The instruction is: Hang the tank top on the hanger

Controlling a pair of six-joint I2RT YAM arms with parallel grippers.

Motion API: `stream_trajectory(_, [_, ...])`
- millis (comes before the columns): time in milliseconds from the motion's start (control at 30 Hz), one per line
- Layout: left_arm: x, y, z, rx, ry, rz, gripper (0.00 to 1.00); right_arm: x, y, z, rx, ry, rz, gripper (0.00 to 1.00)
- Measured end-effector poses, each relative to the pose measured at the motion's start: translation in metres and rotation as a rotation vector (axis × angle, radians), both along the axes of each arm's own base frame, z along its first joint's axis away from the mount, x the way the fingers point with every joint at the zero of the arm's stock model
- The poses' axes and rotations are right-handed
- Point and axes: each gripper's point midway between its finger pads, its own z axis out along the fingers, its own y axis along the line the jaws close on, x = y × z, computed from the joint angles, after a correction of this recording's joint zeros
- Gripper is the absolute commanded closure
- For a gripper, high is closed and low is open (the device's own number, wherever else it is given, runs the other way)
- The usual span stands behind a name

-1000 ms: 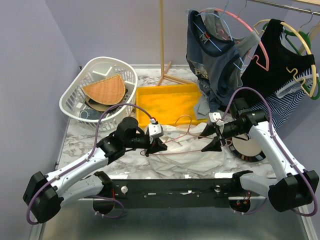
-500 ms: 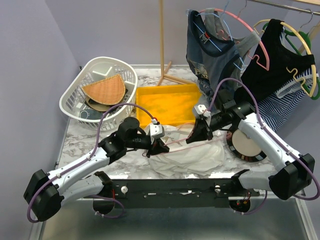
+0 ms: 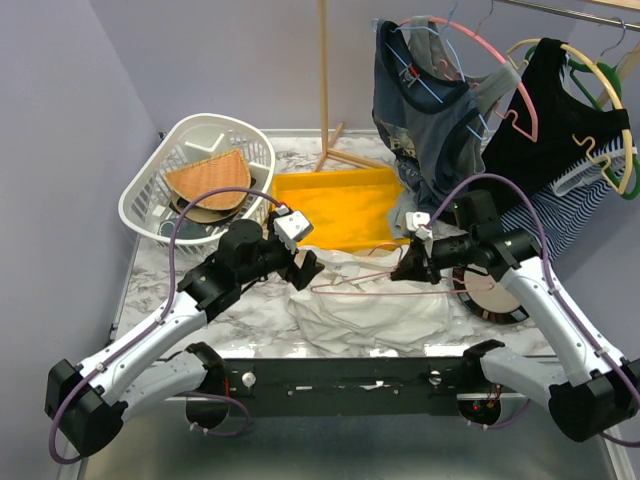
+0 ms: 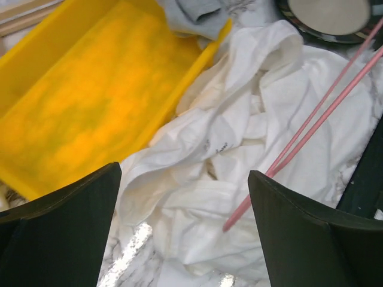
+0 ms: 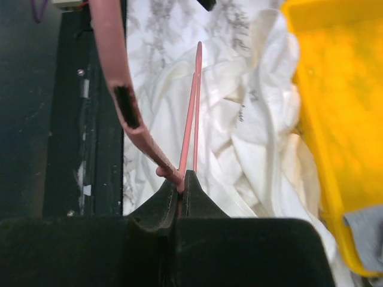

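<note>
The off-white tank top point(image 3: 372, 308) lies crumpled on the marble table in front of the yellow tray point(image 3: 330, 205). The slim pink wire hanger point(image 3: 350, 286) is held in the air above it, pointing left. My right gripper point(image 3: 407, 270) is shut on the hanger near its neck; in the right wrist view the jaws point(image 5: 182, 182) pinch the pink wire point(image 5: 191, 119) above the tank top point(image 5: 251, 137). My left gripper point(image 3: 305, 266) hangs open just left of the cloth, holding nothing. In the left wrist view its fingers point(image 4: 60, 227) straddle the tank top point(image 4: 239, 149), with the hanger's tip point(image 4: 311, 125) between them.
A white laundry basket point(image 3: 200, 180) stands at the back left. A wooden pole point(image 3: 323, 80) rises behind the tray. A blue-grey shirt point(image 3: 430, 130) and a black top point(image 3: 545, 110) hang at the back right. A round black-rimmed disc point(image 3: 495, 295) lies under the right arm.
The left gripper let go of the hanger's left end, opened wide and drew back to the left. The right gripper closed on the hanger near its neck.
</note>
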Motion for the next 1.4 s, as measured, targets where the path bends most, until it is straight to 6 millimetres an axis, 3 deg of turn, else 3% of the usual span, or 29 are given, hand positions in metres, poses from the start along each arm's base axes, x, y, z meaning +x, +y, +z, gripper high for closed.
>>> stream_trajectory(133, [0.015, 0.018, -0.008, 0.04, 0.008, 0.131, 0.02, 0.013, -0.017, 0.013, 0.017, -0.054, -0.101, 0.99])
stream_trajectory(300, [0.035, 0.035, -0.048, 0.187, 0.097, 0.272, 0.07, 0.022, -0.026, 0.016, 0.025, -0.063, -0.162, 0.99])
stream_trajectory(467, [0.042, 0.047, -0.077, 0.296, 0.174, 0.352, 0.22, 0.024, -0.026, 0.012, 0.023, -0.038, -0.181, 0.99])
stream_trajectory(533, [0.044, 0.05, -0.08, 0.311, 0.182, 0.372, 0.35, 0.026, -0.026, 0.01, 0.022, -0.025, -0.186, 0.99])
stream_trajectory(767, [0.051, 0.049, -0.088, 0.342, 0.224, 0.411, 0.64, 0.032, -0.024, 0.005, 0.019, -0.001, -0.199, 0.99])
stream_trajectory(800, [0.052, 0.049, -0.09, 0.349, 0.232, 0.41, 0.71, 0.033, -0.024, 0.005, 0.019, 0.002, -0.2, 0.99])
stream_trajectory(833, [0.053, 0.048, -0.093, 0.36, 0.243, 0.411, 0.86, 0.034, -0.024, 0.005, 0.021, 0.004, -0.205, 0.99])
stream_trajectory(900, [0.053, 0.047, -0.097, 0.375, 0.258, 0.41, 1.0, 0.036, -0.024, 0.005, 0.022, 0.002, -0.208, 0.99])
stream_trajectory(1167, [0.043, 0.036, -0.098, 0.348, 0.303, 0.338, 1.0, 0.048, -0.02, -0.005, 0.012, 0.058, -0.22, 0.99])
stream_trajectory(1400, [0.027, 0.013, -0.064, 0.207, 0.283, 0.203, 1.0, 0.067, -0.008, -0.004, -0.008, 0.083, -0.203, 0.99])
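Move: The near-left strap edge of the white tank top lies about 5 cm ahead of the open left hand, 4 cm left and 10 cm below. The yellow tray's middle is about 19 cm ahead of that hand and 10 cm right; the hanger's free end is roughly 4 cm back, level sideways and slightly lower. From the right hand, already holding the hanger, the strap is some 22 cm left, 4 cm ahead and 10 cm below. Left dips about 10 cm, pinches and raises the strap while the right carries the hanger 7 cm forward. ##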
